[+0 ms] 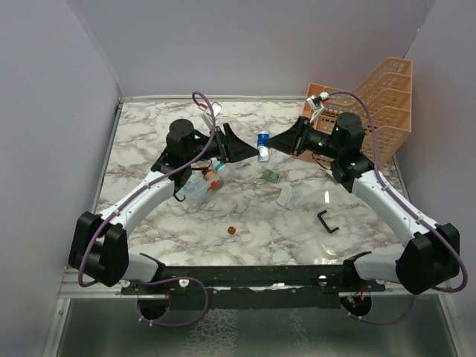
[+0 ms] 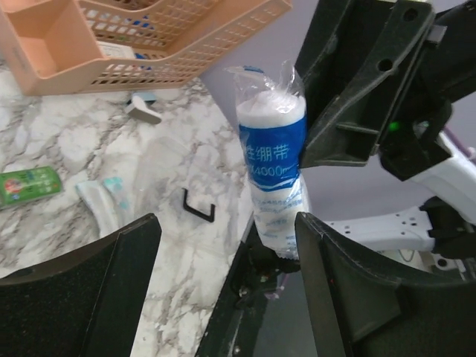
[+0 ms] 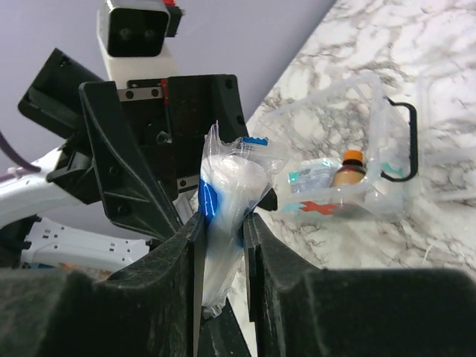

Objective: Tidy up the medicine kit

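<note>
A clear packet with a white roll and blue label (image 1: 263,146) hangs in the air between both grippers. My right gripper (image 1: 280,143) is shut on it; in the right wrist view the jaws (image 3: 223,223) pinch the packet (image 3: 227,190) flat. My left gripper (image 1: 244,146) faces it, open; in the left wrist view the packet (image 2: 272,167) stands just inside the right fingertip (image 2: 327,253) of the wide jaws (image 2: 227,242). The medicine kit (image 1: 204,183), a clear box, lies below the left arm with a brown bottle (image 3: 348,166) and sachets inside.
An orange mesh rack (image 1: 383,100) stands at the back right. A green sachet (image 1: 271,175), a clear packet (image 1: 290,195), a black U-shaped handle (image 1: 326,222) on a clear plastic piece and a small brown ball (image 1: 231,230) lie on the marble table (image 1: 149,141).
</note>
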`<state>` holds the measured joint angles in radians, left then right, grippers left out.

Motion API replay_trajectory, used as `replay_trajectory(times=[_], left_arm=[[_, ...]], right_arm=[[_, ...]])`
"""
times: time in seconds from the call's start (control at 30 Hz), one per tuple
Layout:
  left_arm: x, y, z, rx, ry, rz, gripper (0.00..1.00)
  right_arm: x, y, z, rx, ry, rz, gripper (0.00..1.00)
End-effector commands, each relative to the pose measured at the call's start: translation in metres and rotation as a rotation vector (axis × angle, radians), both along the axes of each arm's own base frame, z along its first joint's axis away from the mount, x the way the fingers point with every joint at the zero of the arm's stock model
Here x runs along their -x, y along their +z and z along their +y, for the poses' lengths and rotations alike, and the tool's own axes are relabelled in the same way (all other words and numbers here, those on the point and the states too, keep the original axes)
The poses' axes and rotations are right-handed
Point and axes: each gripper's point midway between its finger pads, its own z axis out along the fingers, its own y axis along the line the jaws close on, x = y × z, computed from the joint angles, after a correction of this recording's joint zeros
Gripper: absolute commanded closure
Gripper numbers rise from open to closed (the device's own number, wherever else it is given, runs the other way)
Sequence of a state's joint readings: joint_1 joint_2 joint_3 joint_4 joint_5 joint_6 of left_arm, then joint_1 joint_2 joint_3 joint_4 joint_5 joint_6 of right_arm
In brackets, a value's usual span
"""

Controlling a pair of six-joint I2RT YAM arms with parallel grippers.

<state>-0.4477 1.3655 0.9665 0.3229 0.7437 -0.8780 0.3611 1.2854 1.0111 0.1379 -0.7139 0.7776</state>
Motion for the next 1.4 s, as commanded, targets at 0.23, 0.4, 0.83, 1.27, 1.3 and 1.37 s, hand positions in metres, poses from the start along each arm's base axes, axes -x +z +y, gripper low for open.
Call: replay_trajectory(times=[0.23, 0.4, 0.83, 1.27, 1.3, 1.37], left_arm=[[0.034, 0.057, -0.020, 0.189, -0.157, -0.037, 0.31], [0.037, 0.049, -0.026, 0.187, -0.156, -0.004, 0.41], [0.032, 0.043, -0.021, 0.163, -0.104, -0.092, 0.85], [-0.003, 0.005, 0.043, -0.134, 0.003, -0.307, 0.87], [-0.011, -0.001, 0.051, -0.222, 0.040, -0.331, 0.87], [-0.020, -0.014, 0.066, -0.384, 0.068, -0.352, 0.86]], right_arm=[[0.031, 0.033, 0.012, -0.094, 0.181, -0.194, 0.73], [0.034, 0.036, 0.014, -0.114, 0.201, -0.196, 0.73], [0.039, 0.032, 0.012, -0.093, 0.214, -0.192, 0.55], [0.009, 0.018, -0.016, 0.055, -0.085, -0.140, 0.42], [0.010, 0.016, -0.017, 0.061, -0.093, -0.138, 0.42], [0.009, 0.008, -0.019, 0.078, -0.108, -0.125, 0.42]])
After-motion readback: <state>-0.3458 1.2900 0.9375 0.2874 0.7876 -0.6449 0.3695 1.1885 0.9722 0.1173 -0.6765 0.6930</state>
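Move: The bandage roll hangs upright in the right fingers, about 1 cm left of that hand's point and 1 cm back; from the left hand it is some 4 cm right, 1 cm back and 1 cm higher. The left hand's open fingers lie about 5 cm left of the right hand. On the table, roughly 25 cm below, the clear kit box stands about 13 cm left of the left hand and 6 ahead, the green packet 6 right and 8 ahead. Left hand rises 5 cm while backing, pinches the bandage and, once the right lets go, carries it left-forward. ##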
